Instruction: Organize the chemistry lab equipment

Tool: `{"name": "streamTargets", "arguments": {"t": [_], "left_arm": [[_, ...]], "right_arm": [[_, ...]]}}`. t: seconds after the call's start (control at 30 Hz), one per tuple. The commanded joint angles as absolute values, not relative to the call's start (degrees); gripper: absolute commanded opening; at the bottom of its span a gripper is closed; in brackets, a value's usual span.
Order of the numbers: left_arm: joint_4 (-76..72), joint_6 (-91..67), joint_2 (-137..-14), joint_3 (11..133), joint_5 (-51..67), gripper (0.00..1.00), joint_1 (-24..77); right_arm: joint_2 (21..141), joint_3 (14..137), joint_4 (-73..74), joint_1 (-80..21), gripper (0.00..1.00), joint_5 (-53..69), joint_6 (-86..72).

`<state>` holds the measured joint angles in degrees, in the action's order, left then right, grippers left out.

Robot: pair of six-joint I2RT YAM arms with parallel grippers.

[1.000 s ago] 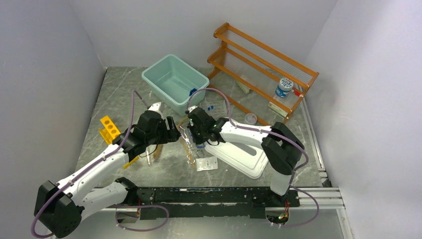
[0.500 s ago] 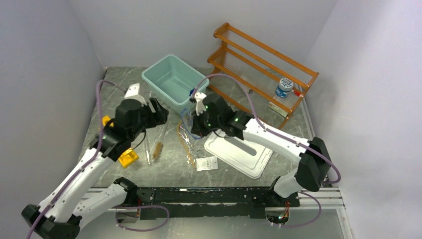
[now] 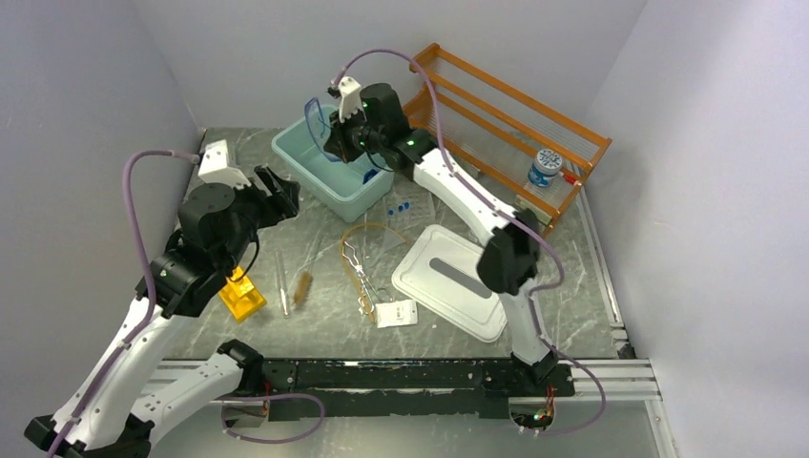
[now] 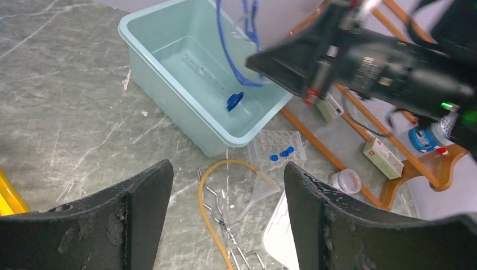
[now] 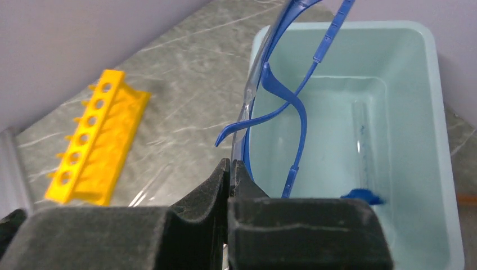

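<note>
My right gripper is shut on the blue-framed goggles, which hang over the teal bin. In the right wrist view the goggles rise from the closed gripper above the bin. A glass tube and a small blue piece lie inside. My left gripper is open and empty, raised left of the bin. Between its fingers lie the amber tubing, metal tongs, a clear funnel and blue-capped vials. The yellow rack lies near my left arm.
A glass tube and a brush lie beside the rack. A white lid and a small card are at front centre. The orange shelf at back right carries a jar. A small jar stands by the shelf's foot.
My right arm has lifted the goggles from the table's middle up and back over the bin. My left arm has drawn back to the left and risen, its gripper still open.
</note>
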<state>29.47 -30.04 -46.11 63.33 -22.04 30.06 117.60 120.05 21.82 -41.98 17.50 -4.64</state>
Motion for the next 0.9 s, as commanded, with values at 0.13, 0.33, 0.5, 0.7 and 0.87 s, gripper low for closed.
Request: {"name": "streamTargets", "arguments": {"t": [0.13, 0.33, 0.5, 0.7, 0.87], "left_arm": [[30.36, -28.34, -48.5, 64.55, -21.59, 0.77, 29.66], [29.99, -28.21, -49.98, 63.54, -20.61, 0.77, 29.62], [28.66, -27.89, -50.78, 62.14, -18.7, 0.77, 29.6], [28.44, -28.04, -51.59, 60.85, -18.24, 0.76, 29.62], [28.21, -28.38, -52.4, 59.74, -17.72, 0.76, 29.62]], "right_arm": [[135.5, 135.78, 26.9, -40.65, 0.0, 12.7, 5.62], [138.56, 134.63, 22.76, -40.34, 0.0, 9.08, 7.77], [143.65, 140.79, 24.73, -40.2, 0.0, 7.0, 11.55], [145.11, 138.97, 24.03, -39.22, 0.0, 7.4, 14.92], [147.06, 140.22, 25.88, -38.33, 0.0, 7.75, 15.64]]}}
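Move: The right hand, already holding the blue-framed safety glasses, has the middle of the green bin about 12 cm ahead, neither left nor right, and roughly 23 cm below. The blue piece on the bin's floor is some 8 cm ahead, 9 cm to the right and 27 cm down; the clear well plate lies level with the hand, about 19 cm right and 28 cm down. From the left hand the bin is about 25 cm ahead, 6 cm right and 28 cm below. Still pinching the safety glasses in its shut fingers, the right hand sinks about 16 cm and reaches some 11 cm forward to bring them down into the green bin, checking its descent midway with a slight rise before sinking on, while the wrist turns roughly 20 degrees so that the left-pointing fingers slope more steeply down. The empty left hand, jaws staying open, settles about 5 cm lower beside the work, its fingers tipping slightly down. ##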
